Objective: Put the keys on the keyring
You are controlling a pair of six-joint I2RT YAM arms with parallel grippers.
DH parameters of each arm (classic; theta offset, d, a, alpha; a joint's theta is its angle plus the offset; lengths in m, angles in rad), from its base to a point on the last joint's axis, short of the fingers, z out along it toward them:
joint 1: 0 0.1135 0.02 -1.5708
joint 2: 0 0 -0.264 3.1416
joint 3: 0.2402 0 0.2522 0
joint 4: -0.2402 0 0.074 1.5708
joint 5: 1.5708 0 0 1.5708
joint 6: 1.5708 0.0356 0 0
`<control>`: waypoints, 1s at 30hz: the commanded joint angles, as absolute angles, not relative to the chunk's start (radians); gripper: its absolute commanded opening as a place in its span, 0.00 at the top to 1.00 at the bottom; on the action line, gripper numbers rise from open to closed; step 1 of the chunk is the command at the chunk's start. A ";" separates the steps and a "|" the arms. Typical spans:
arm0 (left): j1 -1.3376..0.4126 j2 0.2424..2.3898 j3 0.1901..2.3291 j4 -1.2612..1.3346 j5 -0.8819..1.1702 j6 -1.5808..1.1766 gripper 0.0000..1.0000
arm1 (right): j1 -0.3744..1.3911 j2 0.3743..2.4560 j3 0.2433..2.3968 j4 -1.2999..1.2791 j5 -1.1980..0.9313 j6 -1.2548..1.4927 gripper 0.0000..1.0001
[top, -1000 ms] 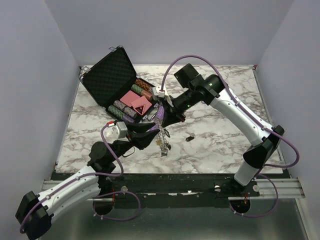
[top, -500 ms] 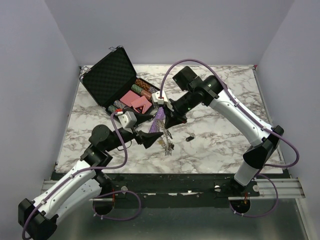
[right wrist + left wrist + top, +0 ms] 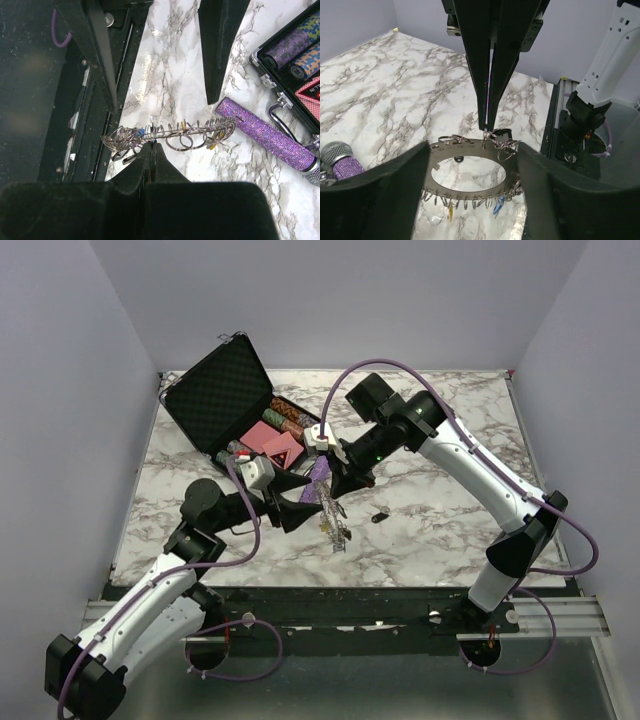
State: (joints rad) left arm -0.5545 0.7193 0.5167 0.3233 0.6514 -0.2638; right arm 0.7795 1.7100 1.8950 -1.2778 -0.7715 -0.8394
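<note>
The keyring [image 3: 470,149] is a flat silver ring plate edged with many small split rings. It hangs on edge from my right gripper [image 3: 152,145], which is shut on one split ring at its rim. Small keys with a blue cap [image 3: 499,205] and a yellow cap [image 3: 451,214] dangle from its lower edge. My left gripper [image 3: 300,506] is open, its fingers [image 3: 395,190] standing wide on either side of the plate without touching it. A loose black-headed key [image 3: 379,516] lies on the marble to the right of the keyring [image 3: 333,520].
A purple glittery tube [image 3: 265,132] lies just behind the keyring. An open black case [image 3: 225,400] with poker chips and cards stands at the back left. The marble table [image 3: 450,530] ends at a dark rail along the near edge.
My left gripper has opened wide. The keyring stays pinched in the right gripper and has shifted slightly.
</note>
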 commanded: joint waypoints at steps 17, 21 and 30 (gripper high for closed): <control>-0.532 0.828 0.587 0.403 0.824 -0.305 0.60 | 0.793 1.715 1.913 -1.276 -0.788 -0.836 1.00; -0.532 0.842 0.592 0.410 0.828 -0.307 0.62 | 0.793 1.720 1.914 -1.275 -0.793 -0.833 1.00; -0.532 0.871 0.606 0.408 0.841 -0.310 0.69 | 0.795 1.720 1.914 -1.273 -0.796 -0.830 1.00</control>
State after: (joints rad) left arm -0.5373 0.8604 0.5663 0.3805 0.7990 -0.3042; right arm 0.7864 1.7100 1.8950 -1.2774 -0.7719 -0.8387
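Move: The small ring that the right fingertips hold at the keyring's top edge is about 3 cm to the right of the left hand and roughly level with it in height and reach. The keyring's disc hangs below, its middle some 6 cm lower than the left hand, 3 cm right and 1 cm ahead. On the table roughly 18 cm down, the microphone lies about 12 cm ahead, and a black key fob 18 cm right and 6 cm ahead. The right hand has the small ring right at its fingertips. Ease the left gripper about 2 cm to the right, towards the small ring in the right fingertips, turning it some 10 degrees clockwise. As it goes, bring its wide-open fingers in from both sides, quickly at first and then slowly, to about a third open, so that they flank the small ring without pinching it yet. Hold the right hand still and shut on the ring. ##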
